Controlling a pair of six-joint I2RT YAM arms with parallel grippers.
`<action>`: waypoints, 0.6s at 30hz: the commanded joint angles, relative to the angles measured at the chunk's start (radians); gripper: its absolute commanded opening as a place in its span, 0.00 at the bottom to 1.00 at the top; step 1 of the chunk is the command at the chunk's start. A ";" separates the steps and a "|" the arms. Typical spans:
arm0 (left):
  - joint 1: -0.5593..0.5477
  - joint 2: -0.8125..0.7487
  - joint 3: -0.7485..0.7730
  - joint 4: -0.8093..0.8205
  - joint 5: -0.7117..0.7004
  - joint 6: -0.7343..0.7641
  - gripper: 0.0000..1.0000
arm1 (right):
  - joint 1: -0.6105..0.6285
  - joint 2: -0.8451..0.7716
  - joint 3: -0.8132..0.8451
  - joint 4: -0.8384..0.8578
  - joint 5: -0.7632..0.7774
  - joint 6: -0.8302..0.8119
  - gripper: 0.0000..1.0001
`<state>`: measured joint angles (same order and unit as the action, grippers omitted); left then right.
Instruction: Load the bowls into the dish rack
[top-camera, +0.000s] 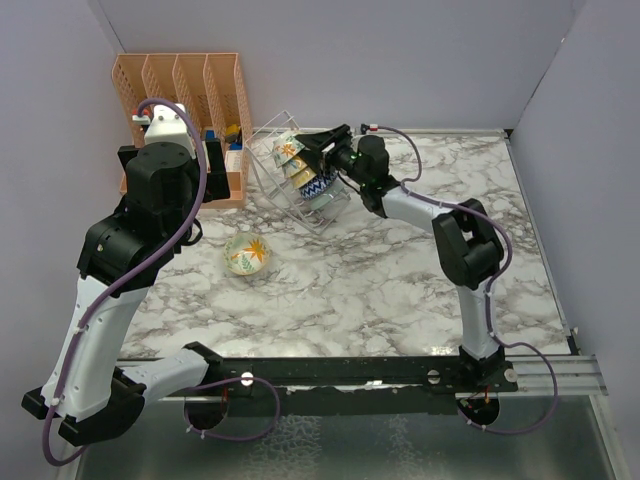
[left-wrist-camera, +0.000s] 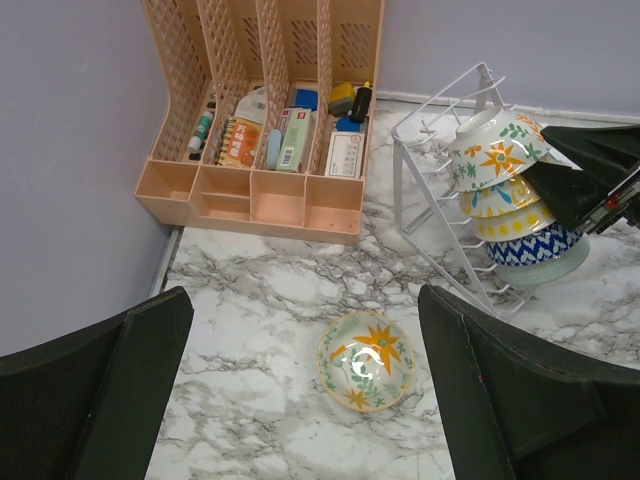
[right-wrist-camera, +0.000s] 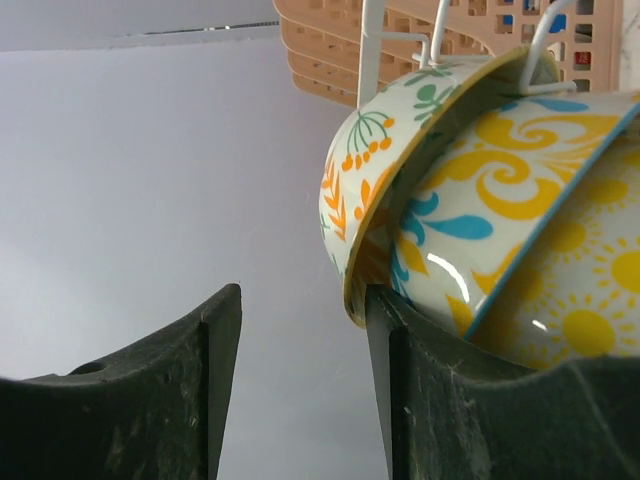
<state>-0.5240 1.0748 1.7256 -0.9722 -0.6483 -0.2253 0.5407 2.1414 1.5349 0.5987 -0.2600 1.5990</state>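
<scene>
A cream bowl (top-camera: 246, 254) with orange flowers and green leaves sits upright on the marble table, also in the left wrist view (left-wrist-camera: 366, 360). My left gripper (left-wrist-camera: 305, 310) is open and empty high up in front of the organizer, off to the left of the bowl. The white wire dish rack (left-wrist-camera: 420, 200) (top-camera: 265, 160) holds several bowls on edge: a cream leaf-print bowl (left-wrist-camera: 490, 150), a yellow-patterned bowl (left-wrist-camera: 505, 195), a blue-patterned bowl (left-wrist-camera: 530, 245) and a teal bowl (left-wrist-camera: 565, 265). My right gripper (right-wrist-camera: 303, 300) (top-camera: 310, 150) is open at the rack. Its right finger sits at the leaf-print bowl's rim (right-wrist-camera: 370, 150), beside a sun-print bowl (right-wrist-camera: 590, 290).
The orange slotted organizer (left-wrist-camera: 260, 200) (top-camera: 180, 85) with small items stands at the back left against the wall. The rack is just right of it. Grey walls close in the left and back.
</scene>
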 joint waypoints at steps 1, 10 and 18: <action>-0.002 -0.002 -0.001 0.022 -0.003 -0.005 0.99 | -0.011 -0.086 -0.047 -0.097 0.005 -0.016 0.53; -0.002 0.000 0.015 0.022 0.001 -0.011 0.99 | -0.015 -0.222 -0.116 -0.237 -0.008 -0.130 0.53; -0.003 0.004 0.076 0.003 0.009 -0.036 0.99 | 0.046 -0.366 -0.040 -0.631 -0.060 -0.498 0.55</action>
<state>-0.5240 1.0824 1.7443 -0.9745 -0.6472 -0.2409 0.5430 1.8523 1.4231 0.2211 -0.2867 1.3502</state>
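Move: The last bowl on the table, white with orange flowers, lies about 16 cm back and 15 cm left of the right hand, some 21 cm below it. The flowered bowl already in the dish rack is just 2 cm ahead, 4 cm left and 3 cm below. Under that in the stack, the blue zigzag bowl sits level with the hand, 4 cm right and 13 cm down. From the left hand, the last bowl is about 7 cm ahead, 4 cm right and 40 cm below. Back the empty right gripper away from the flowered bowl in the rack, about 6 cm back and 3 cm to the right, picking up speed. Let it sink slightly at first, then rise to finish some 2 cm higher, rolling its left side down about 15 degrees. Keep the fingers half open so they come clear of the bowl's rim. ##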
